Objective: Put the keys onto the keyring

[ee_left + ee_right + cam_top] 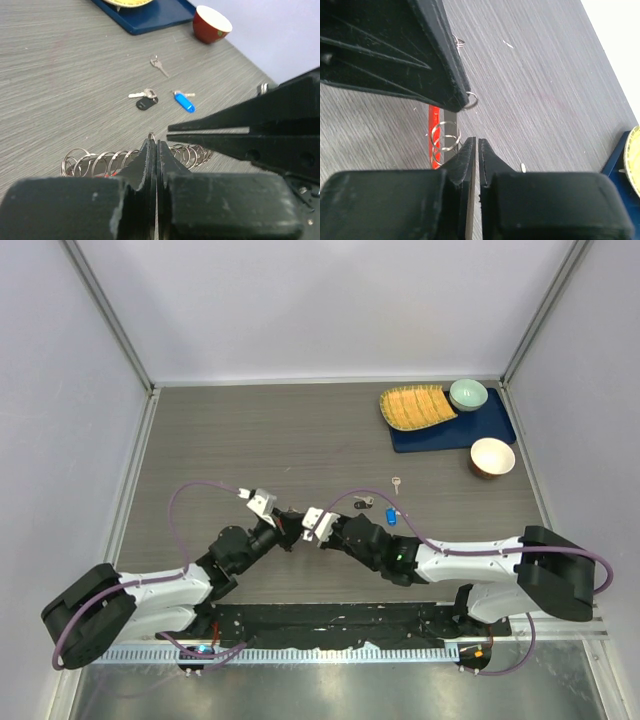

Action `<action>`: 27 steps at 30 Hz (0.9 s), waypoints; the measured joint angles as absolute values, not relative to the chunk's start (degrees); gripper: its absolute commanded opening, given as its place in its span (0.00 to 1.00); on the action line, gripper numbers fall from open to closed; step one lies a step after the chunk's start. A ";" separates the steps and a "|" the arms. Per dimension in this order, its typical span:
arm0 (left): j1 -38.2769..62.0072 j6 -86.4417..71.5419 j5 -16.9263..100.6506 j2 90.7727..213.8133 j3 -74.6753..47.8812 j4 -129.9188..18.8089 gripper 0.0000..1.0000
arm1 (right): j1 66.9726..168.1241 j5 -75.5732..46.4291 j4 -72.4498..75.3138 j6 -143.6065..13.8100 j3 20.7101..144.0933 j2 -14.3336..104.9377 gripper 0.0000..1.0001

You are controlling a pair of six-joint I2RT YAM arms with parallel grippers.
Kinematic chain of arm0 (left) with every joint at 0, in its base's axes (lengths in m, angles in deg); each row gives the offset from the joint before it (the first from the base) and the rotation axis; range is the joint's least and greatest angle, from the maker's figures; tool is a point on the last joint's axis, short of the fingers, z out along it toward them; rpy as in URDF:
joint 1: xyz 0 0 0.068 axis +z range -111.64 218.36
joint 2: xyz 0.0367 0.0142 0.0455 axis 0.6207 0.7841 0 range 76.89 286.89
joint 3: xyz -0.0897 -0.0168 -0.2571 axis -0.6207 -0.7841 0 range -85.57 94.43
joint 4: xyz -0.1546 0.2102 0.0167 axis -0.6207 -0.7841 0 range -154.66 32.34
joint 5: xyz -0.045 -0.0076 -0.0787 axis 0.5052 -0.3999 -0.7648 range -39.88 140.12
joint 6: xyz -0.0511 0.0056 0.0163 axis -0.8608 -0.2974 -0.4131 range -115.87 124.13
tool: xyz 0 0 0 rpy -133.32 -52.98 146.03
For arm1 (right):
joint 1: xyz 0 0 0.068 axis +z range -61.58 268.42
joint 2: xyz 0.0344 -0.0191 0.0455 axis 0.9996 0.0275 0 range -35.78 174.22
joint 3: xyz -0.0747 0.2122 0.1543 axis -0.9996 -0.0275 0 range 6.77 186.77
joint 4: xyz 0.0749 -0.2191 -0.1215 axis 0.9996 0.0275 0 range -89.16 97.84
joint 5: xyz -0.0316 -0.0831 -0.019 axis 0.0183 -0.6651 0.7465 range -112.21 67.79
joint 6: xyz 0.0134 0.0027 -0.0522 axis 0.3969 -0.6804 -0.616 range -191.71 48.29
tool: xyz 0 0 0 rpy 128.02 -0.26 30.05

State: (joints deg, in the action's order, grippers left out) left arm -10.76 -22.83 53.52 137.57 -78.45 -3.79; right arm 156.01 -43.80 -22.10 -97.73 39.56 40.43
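The keyring (pixel 115 161), a long coil of thin wire loops, hangs just above the table, and its red fob (pixel 434 135) shows beside the loops. My left gripper (pixel 156 142) is shut on it, one small loop poking out past the tips. My right gripper (pixel 476 142) meets it tip to tip. Its jaws stand a hair apart with nothing seen between them, and the loops lie just left of them. Three keys lie beyond: a plain silver one (pixel 159 65), a black-headed one (pixel 145 102) and a blue-headed one (pixel 184 101). From above, both grippers meet mid-table (pixel 297 523).
A blue mat (pixel 450 432) at the back right carries a yellow ribbed dish (pixel 415 407) and a pale green bowl (pixel 468 394). A red bowl (pixel 492 456) stands next to the mat. Walls close the table on three sides.
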 measured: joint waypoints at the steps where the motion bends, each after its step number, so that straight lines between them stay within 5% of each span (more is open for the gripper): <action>1: -10.76 -21.52 53.28 137.73 -78.71 -3.73 0.00 | 155.77 -43.80 -21.14 -97.17 39.56 40.12 0.15; 8: -10.41 -14.81 53.37 138.86 -79.06 -6.52 0.01 | 150.03 -43.23 -13.08 -88.23 40.70 34.59 0.57; 17: -4.68 -12.10 59.86 141.64 -70.08 -20.86 0.09 | 131.40 -38.25 -7.24 -69.65 42.43 32.73 0.94; 20: 0.21 -14.42 60.78 145.73 -66.76 -23.94 0.19 | 126.42 -35.95 -5.14 -63.83 43.26 33.10 0.98; 22: 2.71 -16.60 61.96 147.04 -65.75 -26.28 0.42 | 123.62 -35.47 -4.00 -61.34 44.00 33.21 0.98; 23: 3.56 -17.98 62.99 147.01 -65.53 -27.83 0.65 | 122.18 -35.36 -3.09 -59.83 44.63 33.21 0.98; 27: 4.23 -23.18 68.82 143.91 -62.32 -39.07 0.91 | 118.44 -36.89 0.10 -55.44 46.86 32.43 0.98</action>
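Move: The keyring, still pinched in the left fingers, ends up on bare table about 10 cm ahead and 3 cm left of that hand, some 13 cm lower; the black-tagged key lies 11 cm ahead, 13 cm right of it. From the right hand, the blue-tagged key is about 8 cm ahead and 18 cm right, the plain key 16 ahead and 19 right, the black-tagged key 11 ahead and 12 right, all roughly 12 cm below. The keyring is taken down some 3 cm by the left hand, which then swings forward and left about 10 cm, sinking a little more and turning counter-clockwise, and opens to let go of it. The right hand leaves the keyring for the loose keys, going right about 16 cm and forward while it opens wide, swings clockwise and tips its fingers down over them. ##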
